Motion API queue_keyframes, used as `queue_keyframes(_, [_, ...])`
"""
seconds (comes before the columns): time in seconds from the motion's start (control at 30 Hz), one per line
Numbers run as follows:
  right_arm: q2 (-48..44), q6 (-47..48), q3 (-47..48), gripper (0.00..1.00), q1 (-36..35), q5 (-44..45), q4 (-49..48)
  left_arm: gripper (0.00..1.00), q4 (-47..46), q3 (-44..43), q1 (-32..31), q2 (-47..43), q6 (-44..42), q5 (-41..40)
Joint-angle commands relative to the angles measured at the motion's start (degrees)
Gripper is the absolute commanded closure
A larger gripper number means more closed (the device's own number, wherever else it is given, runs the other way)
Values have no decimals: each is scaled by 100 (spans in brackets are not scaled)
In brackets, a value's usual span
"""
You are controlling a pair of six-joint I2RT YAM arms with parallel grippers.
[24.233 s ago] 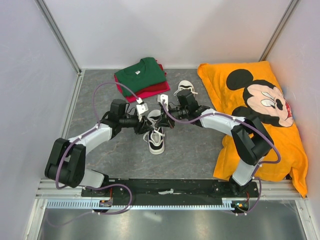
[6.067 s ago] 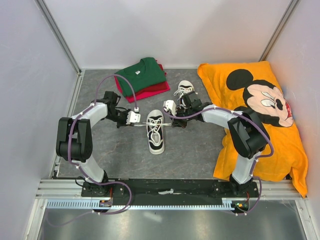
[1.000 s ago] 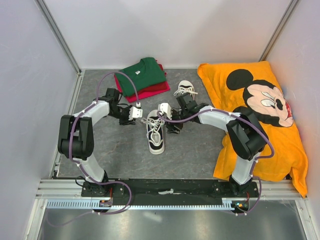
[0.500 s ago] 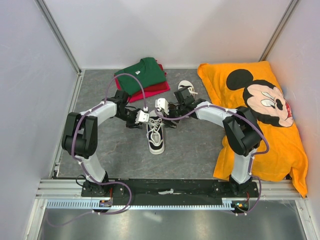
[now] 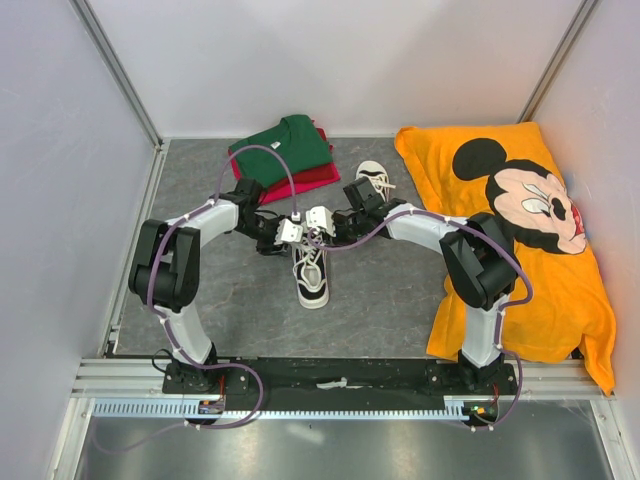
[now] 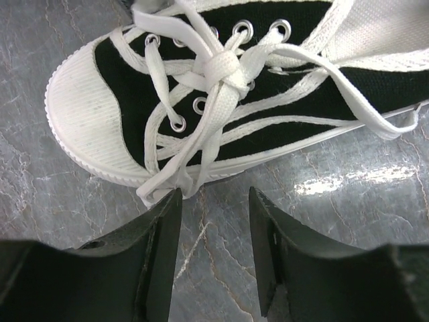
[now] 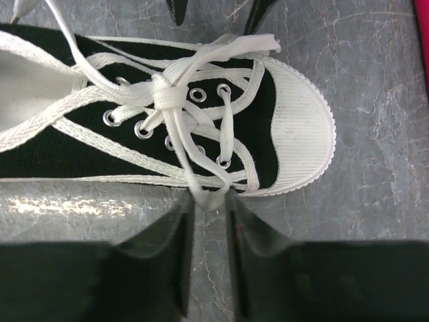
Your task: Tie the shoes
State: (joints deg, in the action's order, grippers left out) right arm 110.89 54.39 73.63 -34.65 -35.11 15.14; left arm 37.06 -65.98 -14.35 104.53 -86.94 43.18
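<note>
One of the shoes (image 5: 311,272), black with a white toe cap, lies mid-table with its laces crossed in a knot (image 6: 221,67). The other shoe (image 5: 372,178) lies behind it. My left gripper (image 6: 214,198) is open beside the shoe's side, and a lace loop (image 6: 161,191) touches its left fingertip. My right gripper (image 7: 210,201) is on the opposite side, its blurred fingers pinching a lace loop (image 7: 212,196) at their tips. From above, the left gripper (image 5: 290,232) and right gripper (image 5: 320,222) meet over the shoe's toe end.
Folded green and red shirts (image 5: 283,150) lie at the back left. An orange Mickey Mouse cloth (image 5: 520,230) covers the right side. White walls and metal rails enclose the grey floor (image 5: 240,300).
Both grippers have moved inward to the near shoe. The right jaws widened, then narrowed onto a lace loop. The left jaws opened slightly.
</note>
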Motion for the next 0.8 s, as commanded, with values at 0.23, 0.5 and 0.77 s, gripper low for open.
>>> queue_keyframes(0.23, [-304, 371, -23, 100, -77, -224, 139, 46, -919, 199, -182, -117, 388, -63])
queue_keyframes(0.5, [-533, 212, -155, 100, -68, -75, 262, 57, -990, 269, -200, -21, 379, -380])
queue_keyframes(0.77, [-753, 221, -384, 100, -42, 92, 315, 98, -841, 418, -182, -239, 396, -609])
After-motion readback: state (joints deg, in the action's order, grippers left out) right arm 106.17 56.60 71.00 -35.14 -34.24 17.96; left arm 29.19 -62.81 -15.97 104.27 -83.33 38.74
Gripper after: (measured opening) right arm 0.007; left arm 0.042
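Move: Right gripper: the right bow loop's tip lies between the half-open fingers, within a centimetre of the hand point. The knot is about 5 cm to the left, 2 cm back and 2 cm higher; the toe cap is some 5 cm ahead, 4 cm left. Left gripper: the left loop's tip is about 1 cm ahead and 1 cm below, with the knot 5 cm to the right and 2 cm up; a loose lace end hangs roughly 3 cm ahead. Shut the right gripper on the tip of the right loop, then draw the loop back, up and a little to the right, about 2 cm in all. Meanwhile, ease the open left gripper about 1 cm forward, dipping right and coming back, then sink it about 1 cm and close to pinch the left loop's tip. ##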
